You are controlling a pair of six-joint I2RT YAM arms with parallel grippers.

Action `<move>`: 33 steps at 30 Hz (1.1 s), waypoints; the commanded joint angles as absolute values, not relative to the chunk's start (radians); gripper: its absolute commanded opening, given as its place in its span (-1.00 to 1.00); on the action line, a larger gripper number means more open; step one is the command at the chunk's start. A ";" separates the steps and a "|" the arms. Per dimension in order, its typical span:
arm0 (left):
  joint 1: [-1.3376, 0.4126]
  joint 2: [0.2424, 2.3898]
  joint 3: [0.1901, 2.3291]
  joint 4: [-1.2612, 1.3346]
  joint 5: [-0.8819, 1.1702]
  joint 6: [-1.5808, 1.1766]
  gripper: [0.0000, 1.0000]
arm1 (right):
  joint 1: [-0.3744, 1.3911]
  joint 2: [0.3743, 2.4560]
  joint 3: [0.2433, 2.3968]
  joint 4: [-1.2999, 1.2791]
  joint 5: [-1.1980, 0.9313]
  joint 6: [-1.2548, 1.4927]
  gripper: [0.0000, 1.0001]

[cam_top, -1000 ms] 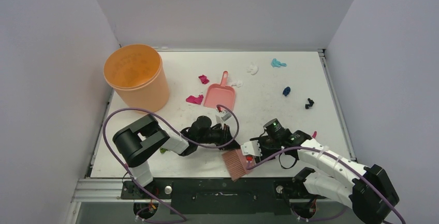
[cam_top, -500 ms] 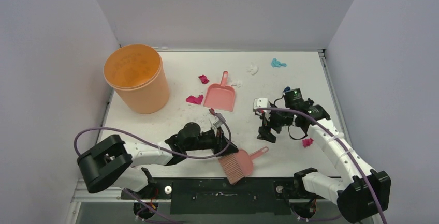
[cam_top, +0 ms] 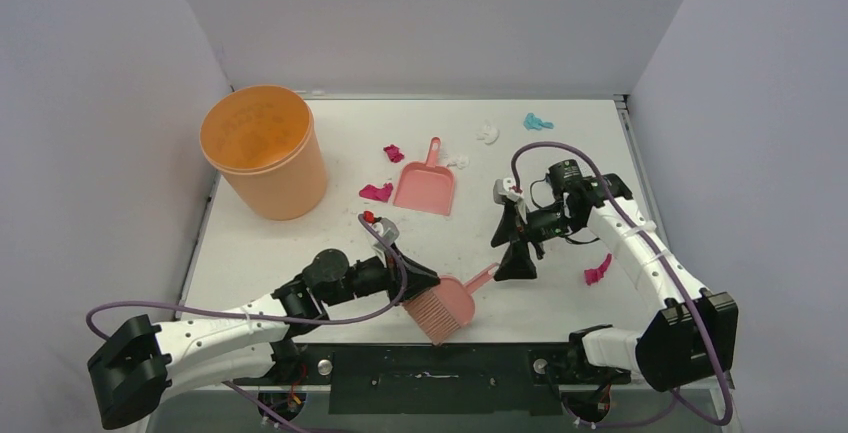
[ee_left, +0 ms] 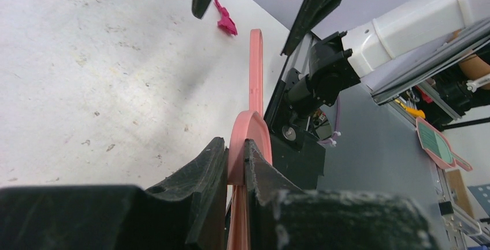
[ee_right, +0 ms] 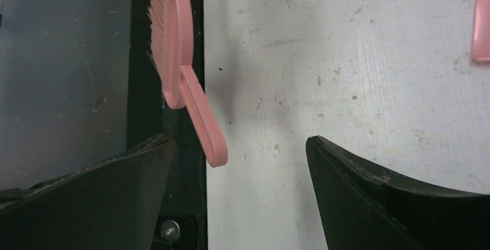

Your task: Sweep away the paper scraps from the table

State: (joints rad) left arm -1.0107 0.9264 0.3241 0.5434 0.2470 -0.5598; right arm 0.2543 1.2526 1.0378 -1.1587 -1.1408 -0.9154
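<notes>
My left gripper (cam_top: 418,281) is shut on the head of the pink hand brush (cam_top: 447,309) near the table's front edge. In the left wrist view the left gripper (ee_left: 236,146) pinches the brush (ee_left: 252,129), whose handle points away. My right gripper (cam_top: 510,248) hangs open just beyond the handle's tip, holding nothing. In the right wrist view the right gripper (ee_right: 240,146) has the brush handle (ee_right: 202,117) just ahead of its left finger, untouched. Paper scraps lie on the table (cam_top: 300,243): magenta scraps (cam_top: 377,192) (cam_top: 393,153) (cam_top: 598,271), white ones (cam_top: 487,133) and a teal one (cam_top: 537,122).
A pink dustpan (cam_top: 428,185) lies mid-table with its handle pointing to the far side. An orange bucket (cam_top: 262,148) stands at the far left corner. White walls close in the left, back and right. A black rail (cam_top: 430,363) runs along the table's front edge.
My right gripper opened, let go of the brush and moved away toward mid-table. The left arm rose and shifted the brush slightly left, still shut on it.
</notes>
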 commanded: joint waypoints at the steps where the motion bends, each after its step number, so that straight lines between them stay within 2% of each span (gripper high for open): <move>1: -1.001 0.875 0.308 0.544 0.182 -0.555 -1.00 | 0.246 1.303 1.098 -1.253 -1.314 -0.993 0.74; 5: -0.998 0.896 0.306 0.601 0.176 -0.567 -1.00 | 0.249 1.405 1.181 -1.396 -1.363 -1.098 0.69; 9: -0.997 0.938 0.316 0.672 0.162 -0.590 -1.00 | 0.254 1.420 1.193 -1.398 -1.360 -1.098 0.59; 12: -0.995 0.972 0.307 0.742 0.153 -0.605 -1.00 | 0.246 1.401 1.174 -1.374 -1.365 -1.115 0.33; 16: -0.994 1.022 0.283 0.841 0.148 -0.625 -1.00 | 0.217 1.357 1.133 -1.222 -1.372 -0.947 0.34; 23: -0.970 1.081 0.256 0.941 0.139 -0.657 -1.00 | 0.215 1.345 1.074 -1.160 -1.329 -0.897 0.36; 29: -0.944 1.096 0.219 1.036 0.143 -0.689 -1.00 | 0.217 1.300 1.002 -0.992 -1.306 -0.738 0.35; 33: -0.938 1.107 0.218 1.035 0.138 -0.693 -1.00 | 0.218 1.298 1.001 -1.002 -1.320 -0.754 0.26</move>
State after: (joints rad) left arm -0.9466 1.0996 0.2150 0.9203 0.1486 -0.6739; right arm 0.2173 1.3338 0.9974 -1.0657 -1.2827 -0.7750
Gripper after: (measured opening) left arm 0.120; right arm 0.657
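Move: The brush handle, still jutting out from the left gripper's pinch on the brush head, has its middle about 5 cm left of the right hand, 4 cm back and roughly 3 cm lower; from the left hand it is some 11 cm right and 2 cm ahead, at about the same height. From the right hand, the dustpan lies about 30 cm ahead and 15 cm left on the table, 18 cm below; a pink scrap is 9 cm ahead and 27 cm right, just as far down. Keep the left gripper shut on the brush head and carry it forward about 4 cm, sinking slightly and turning some 10 degrees counter-clockwise, so the handle end comes up to the right gripper's forward jaw. Meanwhile lift the right hand about 2 cm and lower it back, easing 1 cm forward and left with a roll of some 10 degrees, and narrow its jaws to about two-thirds open without shutting on the handle. ##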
